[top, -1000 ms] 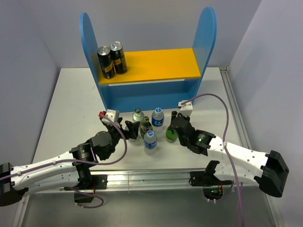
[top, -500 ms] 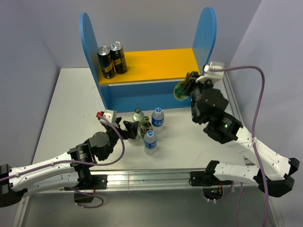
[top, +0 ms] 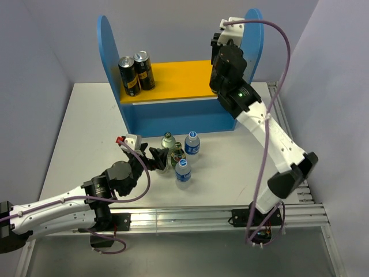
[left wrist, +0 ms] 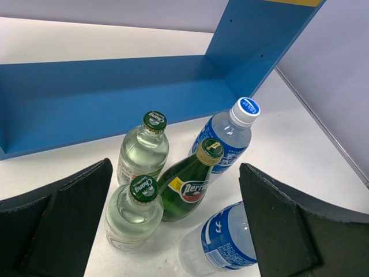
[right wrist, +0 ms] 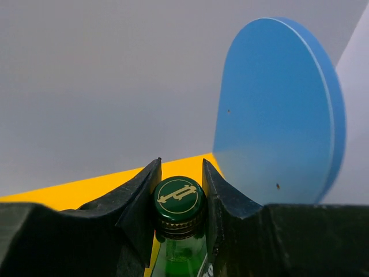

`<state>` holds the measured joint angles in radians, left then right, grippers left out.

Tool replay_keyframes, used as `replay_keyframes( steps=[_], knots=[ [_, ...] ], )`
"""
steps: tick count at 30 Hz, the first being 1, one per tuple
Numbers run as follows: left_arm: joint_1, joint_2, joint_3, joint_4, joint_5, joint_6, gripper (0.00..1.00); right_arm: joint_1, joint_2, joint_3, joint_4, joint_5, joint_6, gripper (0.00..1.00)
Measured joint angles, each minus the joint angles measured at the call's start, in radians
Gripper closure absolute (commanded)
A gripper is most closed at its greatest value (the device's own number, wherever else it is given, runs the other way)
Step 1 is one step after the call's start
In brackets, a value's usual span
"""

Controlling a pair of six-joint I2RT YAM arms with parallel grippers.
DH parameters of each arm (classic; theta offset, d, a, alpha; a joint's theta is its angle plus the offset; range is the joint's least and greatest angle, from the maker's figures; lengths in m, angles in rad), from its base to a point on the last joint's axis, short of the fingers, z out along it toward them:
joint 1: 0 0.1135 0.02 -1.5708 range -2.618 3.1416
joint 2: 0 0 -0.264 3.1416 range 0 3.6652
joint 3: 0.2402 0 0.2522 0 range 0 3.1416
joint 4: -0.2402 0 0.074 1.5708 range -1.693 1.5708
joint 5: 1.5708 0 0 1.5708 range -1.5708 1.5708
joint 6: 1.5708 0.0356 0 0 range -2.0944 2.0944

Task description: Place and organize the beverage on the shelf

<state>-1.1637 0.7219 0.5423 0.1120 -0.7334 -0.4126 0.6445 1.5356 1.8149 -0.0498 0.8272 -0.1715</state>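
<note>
My right gripper (right wrist: 180,173) is shut on the neck of a dark green glass bottle (right wrist: 179,203) and holds it above the right end of the shelf's orange board (right wrist: 86,190), by the round blue side panel (right wrist: 277,115). In the top view the right wrist (top: 228,60) hides that bottle. My left gripper (left wrist: 176,173) is open and empty, its fingers either side of the bottle cluster on the table: two squat clear bottles (left wrist: 144,153) (left wrist: 132,210), a green bottle (left wrist: 190,187) and two water bottles (left wrist: 228,135) (left wrist: 222,242). The left gripper also shows in the top view (top: 157,158).
Two black cans (top: 136,72) stand at the left end of the shelf's (top: 106,40) orange board (top: 184,78). The bottle cluster (top: 180,154) stands in front of the shelf. A metal rail (top: 184,216) runs along the table's near edge. Walls close in left, back and right.
My right arm has lifted the green bottle from the table beside the cluster up and back over the right end of the upper board. The left arm has barely moved.
</note>
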Motion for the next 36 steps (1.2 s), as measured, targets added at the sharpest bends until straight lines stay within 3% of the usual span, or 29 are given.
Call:
replay_keyframes(
  steps=[11, 22, 24, 25, 28, 29, 36],
  knots=[
    [0.000, -0.007, -0.008, -0.004, 0.003, -0.003, 0.02, -0.171, 0.291, 0.255, -0.042, -0.092, -0.020, 1.00],
    [0.000, -0.020, -0.015, -0.008, 0.003, -0.004, 0.02, -0.206, 0.288, 0.169, 0.060, -0.081, 0.007, 1.00],
    [0.000, -0.020, -0.015, -0.008, 0.003, -0.004, 0.02, -0.206, 0.265, 0.134, 0.076, -0.073, 0.021, 0.76],
    [0.000, -0.020, -0.015, -0.009, 0.003, -0.004, 0.02, -0.206, 0.254, 0.117, 0.086, -0.069, 0.026, 0.49],
    [0.000, -0.020, -0.015, -0.010, 0.003, -0.004, 0.02, -0.206, 0.224, 0.076, 0.108, -0.057, 0.036, 0.04],
    [0.000, -0.020, -0.015, -0.010, 0.003, -0.004, 0.01, -0.206, 0.214, 0.066, 0.111, -0.052, 0.043, 0.00],
    [0.000, 0.002, -0.015, 0.003, 0.003, 0.003, 0.01, -0.204, 0.139, -0.008, 0.147, -0.029, 0.053, 0.00]
  ],
)
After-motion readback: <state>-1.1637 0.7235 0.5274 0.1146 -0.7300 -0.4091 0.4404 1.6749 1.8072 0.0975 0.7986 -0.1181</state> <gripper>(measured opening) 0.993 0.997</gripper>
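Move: The right gripper already holds the green bottle by its neck at the shelf's front; its free spot on the yellow shelf's right end is about 10 cm ahead, 4 cm right and 17 cm below. The blue right panel is roughly 9 cm ahead, 11 cm right, 5 cm down; the black cans are some 5 cm ahead, 27 cm left, 10 cm lower. From the left gripper, that spot is about 28 cm ahead, 26 cm right and 12 cm up. Carry the green bottle forward over the shelf with the right gripper, about 11 cm, drifting right towards the blue panel and sinking some 4 cm to set it down. Ease back slightly, then open the fingers wide, let go of the neck and draw back and to the right, yawing clockwise about 10 degrees in all. ##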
